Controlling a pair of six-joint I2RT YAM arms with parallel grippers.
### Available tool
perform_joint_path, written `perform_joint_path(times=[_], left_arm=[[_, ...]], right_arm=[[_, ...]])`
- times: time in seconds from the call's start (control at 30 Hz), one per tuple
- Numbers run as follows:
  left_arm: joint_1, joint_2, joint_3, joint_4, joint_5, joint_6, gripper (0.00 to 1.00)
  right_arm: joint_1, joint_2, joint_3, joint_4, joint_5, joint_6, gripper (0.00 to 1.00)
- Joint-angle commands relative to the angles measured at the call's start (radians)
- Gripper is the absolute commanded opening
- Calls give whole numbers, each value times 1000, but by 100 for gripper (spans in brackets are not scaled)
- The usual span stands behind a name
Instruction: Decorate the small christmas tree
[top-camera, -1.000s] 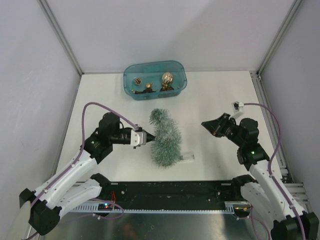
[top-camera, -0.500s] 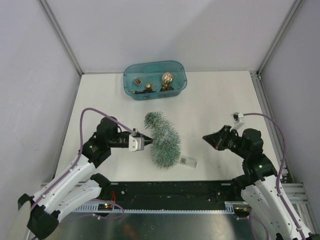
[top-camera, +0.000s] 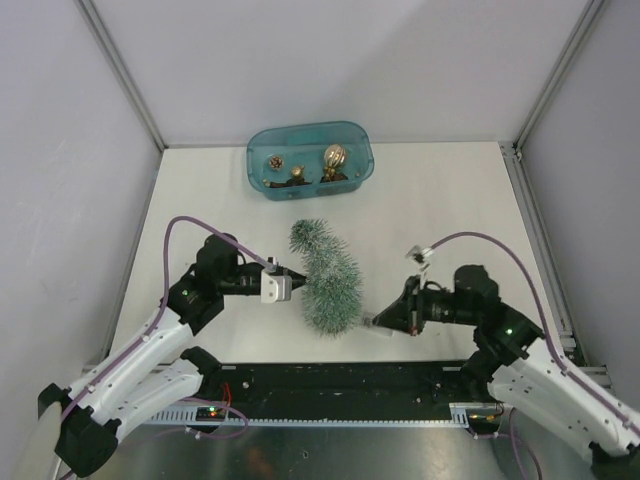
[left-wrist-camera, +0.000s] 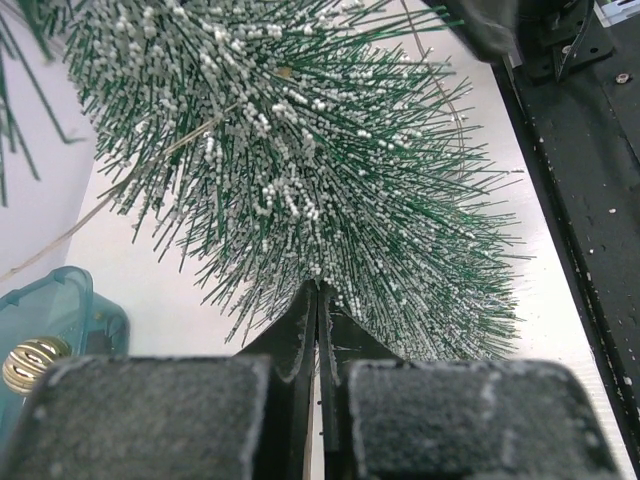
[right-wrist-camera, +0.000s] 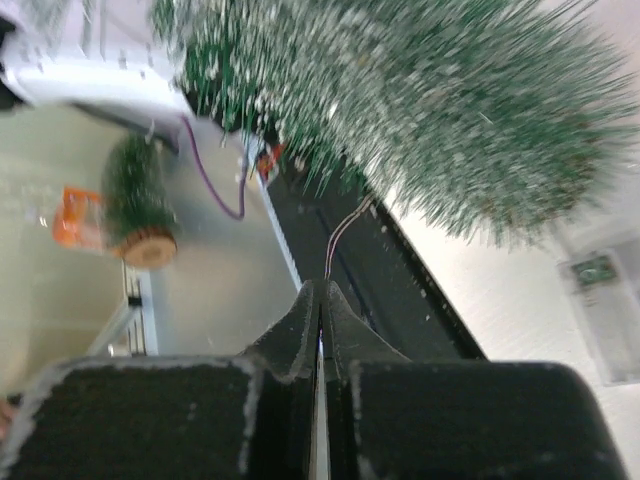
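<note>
The small christmas tree (top-camera: 330, 285) stands upright mid-table, bent, with its tip toward the tub. Its frosted bristles fill the left wrist view (left-wrist-camera: 300, 150) and blur across the top of the right wrist view (right-wrist-camera: 420, 90). My left gripper (top-camera: 294, 286) is shut, its tips (left-wrist-camera: 318, 288) pressed into the branches on the tree's left flank; nothing shows between the jaws. My right gripper (top-camera: 384, 319) is shut on a thin wire, low beside the tree's wide end, its tips (right-wrist-camera: 320, 287) pinching it. The wire (right-wrist-camera: 345, 232) runs from them to the tree.
A teal tub (top-camera: 258, 150) at the back holds a gold ornament (top-camera: 334, 157) and brown ornaments (top-camera: 296, 172); its corner (left-wrist-camera: 50, 310) shows in the left wrist view. A small clear box (right-wrist-camera: 597, 290) lies by the tree's wide end. The black rail (top-camera: 340, 385) borders the near edge.
My right arm swung in from the right and dropped toward the tree's wide end and the clear box. The left gripper and tree shifted slightly nearer; both grippers stayed shut.
</note>
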Motion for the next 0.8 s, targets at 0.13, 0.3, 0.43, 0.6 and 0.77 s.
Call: perform_joint_path(times=[0.13,0.3,0.43,0.6,0.77], left_arm=[[-5,-18,-21,23,-29,16,0],[-15,-21,-19,25,-34,6,0],[-23,-29,-23,28,-36,-1,0],[-24,-45,-35,28,-43,-5,0],[-25,-60,-43,27,-48,-4,0]], right_arm=[[382,157,62,27,289,-148,0],[479,225,64,90,465,-188,8],[511,306,58,215,630,-217,16],[533,409,49,395,756,-246,21],[582,473,49,484,839,-274,34]])
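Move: The right hand, shut on the light wire, has the tree about 8 cm to its left and 5 cm ahead, with its middle roughly level. The wire's battery box lies on the table some 5 cm ahead, a couple of centimetres to the right and about 19 cm below. The left hand's shut fingers sit at the tree's other side, and the tree's middle is about 6 cm to their right, straight across. The right fingertips enter the tree's lower branches from its right and near side, opening to about a quarter and letting go of the wire. The hand first swings back about 5 cm while going left and down, then turns forward around the near side, ending roughly 8 cm left and 6 cm lower, its fingers tipped down some 15 degrees and the wrist rolled. The left hand stays, shut, against the branches opposite. ##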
